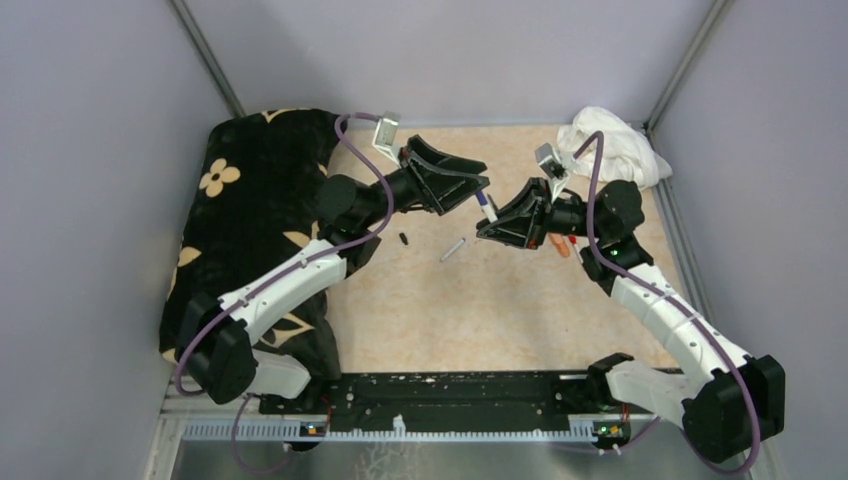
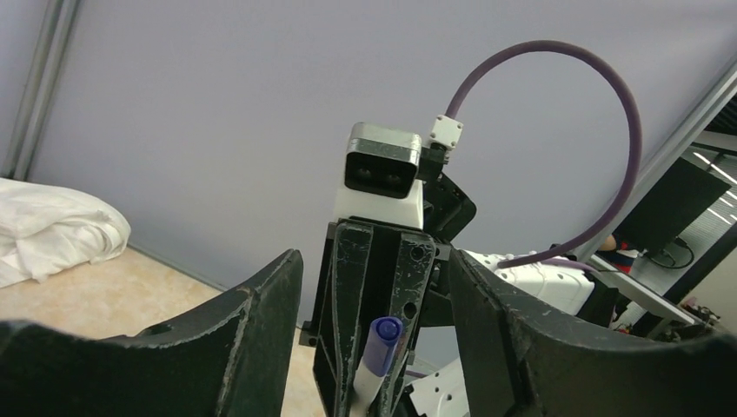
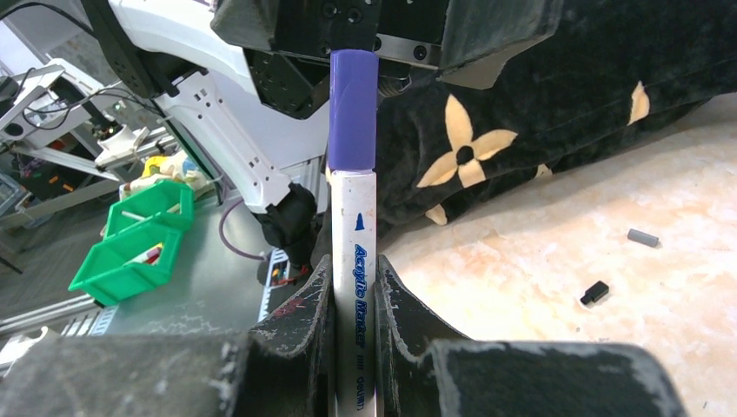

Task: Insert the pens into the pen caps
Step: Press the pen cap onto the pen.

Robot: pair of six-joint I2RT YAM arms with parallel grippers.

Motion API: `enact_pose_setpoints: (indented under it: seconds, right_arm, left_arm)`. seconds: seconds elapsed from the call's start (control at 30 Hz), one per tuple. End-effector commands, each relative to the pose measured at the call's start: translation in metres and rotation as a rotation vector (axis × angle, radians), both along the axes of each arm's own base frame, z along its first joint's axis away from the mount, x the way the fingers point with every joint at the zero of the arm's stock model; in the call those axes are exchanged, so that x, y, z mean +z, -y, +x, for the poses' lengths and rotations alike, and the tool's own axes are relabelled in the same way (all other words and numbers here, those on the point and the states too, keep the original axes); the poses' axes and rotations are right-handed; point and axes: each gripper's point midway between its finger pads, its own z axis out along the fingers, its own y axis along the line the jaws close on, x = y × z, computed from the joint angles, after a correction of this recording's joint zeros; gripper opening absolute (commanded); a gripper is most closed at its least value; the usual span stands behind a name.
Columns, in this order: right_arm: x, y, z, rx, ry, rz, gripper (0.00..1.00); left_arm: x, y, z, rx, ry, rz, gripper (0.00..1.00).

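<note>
My right gripper (image 3: 355,278) is shut on a white pen (image 3: 355,252) marked "Acrylic Marker", held upright above the table. A blue-purple pen cap (image 3: 352,109) sits on the pen's tip. My left gripper (image 2: 374,265) faces it with its jaws standing wide on either side of the cap (image 2: 382,343), touching neither side. In the top view the two grippers meet over the table's middle, left gripper (image 1: 478,190) and right gripper (image 1: 500,222), with the capped pen (image 1: 487,205) between them. On the table lie a grey pen (image 1: 452,249), a black cap (image 1: 403,239) and an orange highlighter (image 1: 560,247).
A black cloth with cream flowers (image 1: 260,200) covers the table's left side. A crumpled white cloth (image 1: 615,145) lies at the back right corner. A grey cap (image 3: 643,237) and the black cap (image 3: 594,293) rest on the tan surface. Green bins (image 3: 130,248) stand off the table.
</note>
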Motion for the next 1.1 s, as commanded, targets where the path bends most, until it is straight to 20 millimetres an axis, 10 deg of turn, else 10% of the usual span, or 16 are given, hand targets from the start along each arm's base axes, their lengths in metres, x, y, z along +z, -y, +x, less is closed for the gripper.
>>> enact_pose_setpoints:
  seconds: [0.0, 0.7, 1.07]
  right_arm:
    - [0.021, 0.001, 0.005, -0.025, 0.067, 0.024, 0.0]
    - [0.032, 0.002, 0.011, -0.05, 0.051, 0.053, 0.0]
    - [0.035, 0.003, 0.011, -0.051, 0.048, 0.06, 0.0]
  left_arm:
    - [0.018, 0.004, -0.014, -0.048, 0.066, -0.03, 0.66]
    - [-0.003, 0.014, -0.015, -0.069, 0.047, 0.013, 0.43]
    - [-0.009, 0.019, -0.017, -0.086, 0.054, 0.028, 0.0]
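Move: The blue-purple cap already sits on the upright white pen in the right gripper, between the open left fingers: its middle is about 2 cm back, 1 cm right and 3 cm below the left hand point. The right fingertips are roughly 5 cm back, 2 cm right and 10 cm below. From the right hand the cap is some 3 cm ahead, 1 cm left and 7 cm above. On the table, 43 cm or so below the left hand, a loose marker lies about 12 cm ahead and 6 cm left. The left hand eases about 1.5 cm to its right, slightly back and down, onto the blue-purple cap, while its fingers go from wide open to nearly shut, hastening at the end, and pinch the cap's upper part from both sides. The right hand keeps its grip low on the white pen and brings pen and cap about 1 cm forward towards the left fingers, tipping only a couple of degrees. ##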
